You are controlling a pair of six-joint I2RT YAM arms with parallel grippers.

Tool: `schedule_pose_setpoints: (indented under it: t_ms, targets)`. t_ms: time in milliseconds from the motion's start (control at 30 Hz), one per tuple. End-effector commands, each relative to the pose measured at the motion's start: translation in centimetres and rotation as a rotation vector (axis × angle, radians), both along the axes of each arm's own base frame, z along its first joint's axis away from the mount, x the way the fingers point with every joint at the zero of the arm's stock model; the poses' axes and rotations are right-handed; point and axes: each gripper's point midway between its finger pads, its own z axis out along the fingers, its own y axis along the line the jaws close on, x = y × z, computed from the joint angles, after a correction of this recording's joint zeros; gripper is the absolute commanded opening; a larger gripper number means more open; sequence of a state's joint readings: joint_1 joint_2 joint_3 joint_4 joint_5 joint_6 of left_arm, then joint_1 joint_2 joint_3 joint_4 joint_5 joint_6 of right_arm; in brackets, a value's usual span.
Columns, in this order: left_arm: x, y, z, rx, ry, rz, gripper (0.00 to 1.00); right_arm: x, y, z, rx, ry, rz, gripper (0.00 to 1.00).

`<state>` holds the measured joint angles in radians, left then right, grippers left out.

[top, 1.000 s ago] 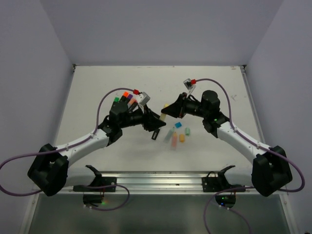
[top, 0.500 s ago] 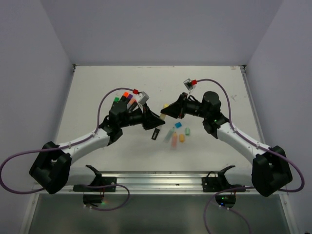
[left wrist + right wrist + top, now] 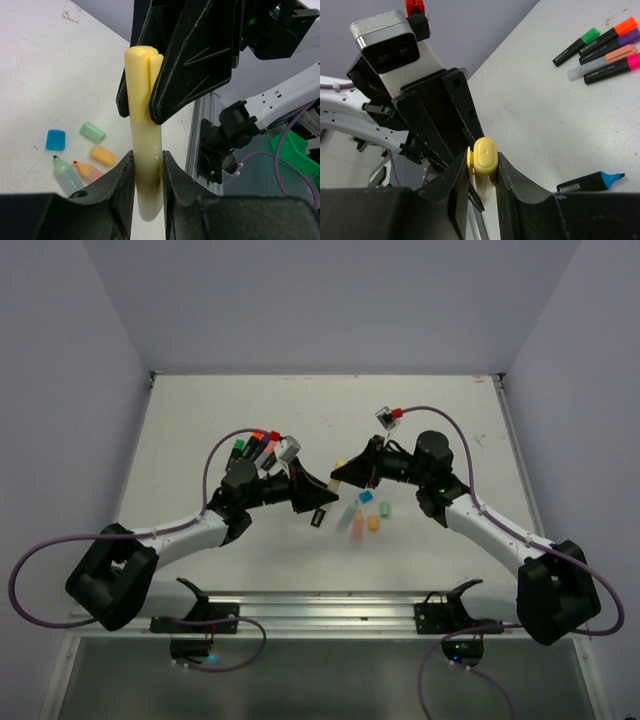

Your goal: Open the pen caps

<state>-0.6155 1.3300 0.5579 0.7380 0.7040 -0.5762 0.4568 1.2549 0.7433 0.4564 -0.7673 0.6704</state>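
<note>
A pale yellow pen (image 3: 146, 150) is held off the table between both arms. My left gripper (image 3: 147, 167) is shut on its lower body. My right gripper (image 3: 484, 170) is shut on its yellow pen cap (image 3: 484, 154), which still sits on the pen. From above, the two grippers (image 3: 322, 487) (image 3: 347, 472) meet tip to tip over the table's middle, with the yellow pen (image 3: 337, 478) between them. Loose blue (image 3: 55, 139), mint (image 3: 92, 132) and orange (image 3: 103, 155) caps lie on the table beside an uncapped mint pen (image 3: 67, 176) and an uncapped peach pen (image 3: 88, 170).
A row of capped pens (image 3: 605, 47), with green, orange, purple, peach and pink caps, lies at the table's left (image 3: 255, 445). An uncapped black pen with a blue tip (image 3: 590, 182) lies below the grippers. The table's metal front rail (image 3: 320, 605) runs along the near edge.
My left gripper has shut on the yellow pen's body, and the left arm has shifted slightly right. The right gripper keeps its hold on the cap.
</note>
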Motion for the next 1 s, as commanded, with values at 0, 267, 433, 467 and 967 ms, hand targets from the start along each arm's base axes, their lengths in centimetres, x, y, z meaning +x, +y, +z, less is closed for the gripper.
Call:
schedule_pose_setpoints:
  t_ms: [0, 267, 433, 467, 967]
  targets:
    - [-3.8, 0.5, -3.1, 0.014, 0.097, -0.126, 0.0, 1.7, -1.8, 5.3, 0.086, -0.16, -0.089, 0.0]
    - [-4.7, 0.8, -4.9, 0.041, 0.139, -0.129, 0.0, 3.7, -4.6, 8.7, 0.113, -0.242, -0.19, 0.0]
    - [-5.2, 0.3, -5.8, 0.058, 0.169, -0.148, 0.0, 4.7, -6.1, 10.8, 0.12, -0.317, -0.279, 0.0]
    - [-5.3, 0.3, -6.0, 0.063, 0.18, -0.151, 0.0, 4.8, -6.3, 11.3, 0.122, -0.33, -0.301, 0.0]
    - [-1.8, -0.1, -6.6, 0.167, 0.176, 0.023, 0.0, 6.2, -8.4, 11.1, -0.029, -0.346, -0.428, 0.0]
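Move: Between the two grippers the yellow marker is already held at both ends. From the left hand, its cap in the right fingers lies about 4 cm ahead, 3 cm right and 5 cm up; the uncapped green marker lies 3 cm ahead, 6 cm right, and the uncapped orange one level, 9 cm right, both some 19 cm below. From the right hand, the marker body is about 4 cm back, 3 cm left, 5 cm down; the loose blue cap is 5 cm ahead, 7 cm right, 24 cm below. Straining the yellow marker apart, both hands keep their grips; for half a second the left stays nearly put while the right eases about 2 cm right. Then they part quickly: the right carries the cap up about 12 cm, rightward and somewhat forward, turning clockwise some 20 degrees, while the left takes the body down and back towards the table, its forward side dipping. ##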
